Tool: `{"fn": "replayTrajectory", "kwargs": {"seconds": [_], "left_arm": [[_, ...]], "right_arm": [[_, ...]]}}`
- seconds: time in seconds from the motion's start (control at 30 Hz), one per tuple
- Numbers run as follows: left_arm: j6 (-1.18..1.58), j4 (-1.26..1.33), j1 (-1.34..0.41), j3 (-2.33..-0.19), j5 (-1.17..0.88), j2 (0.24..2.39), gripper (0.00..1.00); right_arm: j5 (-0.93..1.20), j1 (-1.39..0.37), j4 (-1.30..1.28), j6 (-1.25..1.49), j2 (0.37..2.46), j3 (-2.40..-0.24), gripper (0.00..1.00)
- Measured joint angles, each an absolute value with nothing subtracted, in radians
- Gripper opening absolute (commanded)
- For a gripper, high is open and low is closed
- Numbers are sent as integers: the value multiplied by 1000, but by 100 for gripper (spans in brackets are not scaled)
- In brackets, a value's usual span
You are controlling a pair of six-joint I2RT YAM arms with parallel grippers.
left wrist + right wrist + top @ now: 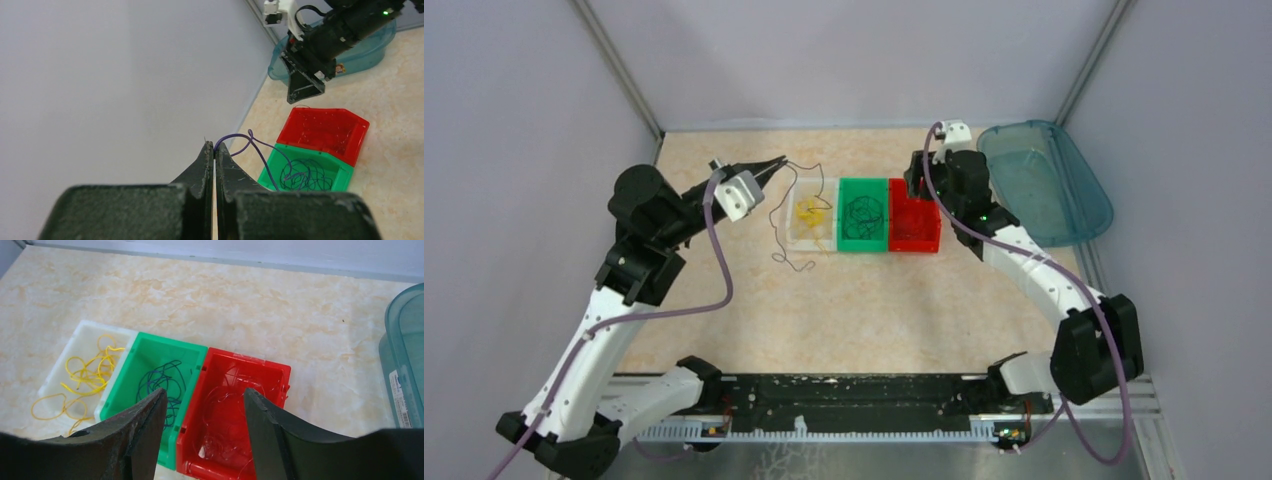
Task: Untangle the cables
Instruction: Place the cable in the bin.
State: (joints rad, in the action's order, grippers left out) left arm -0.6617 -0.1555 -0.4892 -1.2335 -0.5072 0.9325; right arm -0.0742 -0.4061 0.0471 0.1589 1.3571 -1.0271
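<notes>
My left gripper (pixel 216 148) is shut partway along a dark purple cable (pixel 260 146), held up left of the bins. That cable (pixel 776 232) hangs in the air beside the white bin and trails toward the green bin (pixel 345 172), where more dark cables (pixel 162 382) lie. Yellow cables (pixel 90 372) fill the white bin (pixel 796 190) and spill over its edge. Thin pale cables (pixel 235 410) lie in the red bin (pixel 280 371). My right gripper (pixel 204 390) hangs open above the red bin with nothing between its fingers.
The three small bins stand side by side mid-table. A teal plastic tub (pixel 1064 190) sits at the back right, close to my right arm. Grey walls close in the left, right and back sides.
</notes>
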Motion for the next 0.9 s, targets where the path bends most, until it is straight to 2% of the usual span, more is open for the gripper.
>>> {"fn": "replayTrajectory", "kwargs": {"seconds": [0.5, 0.9], "left_arm": [[-560, 94, -490, -1250, -487, 1285, 0], [-580, 213, -527, -1298, -442, 1485, 0]], "right_arm": [[-66, -389, 91, 245, 1090, -832, 59], [-64, -340, 88, 294, 1058, -797, 54]]}}
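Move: The green bin, where the blue cable in the left hand is being taken, lies about 18 cm ahead of that hand, 13 cm to its right and roughly 43 cm below. In the same row, the white bin is about 18 cm ahead and 1 cm right of the left hand, the red bin 18 cm ahead and 24 cm right. From the right hand, the green bin is some 12 cm left, 2 cm ahead and 22 cm below. Keeping the blue cable pinched in its shut fingertips, the left hand swings out high over the bins towards the green one, about 14 cm forward with roughly 9 cm to the right and as much down, the wrist tipping some 10 degrees forward and down. The empty right hand, its fingers staying open, clears out from above the red bin, drawing back about 5 cm and then some 4 cm to the right while rising slightly and rolling its left side up about 10 degrees. ##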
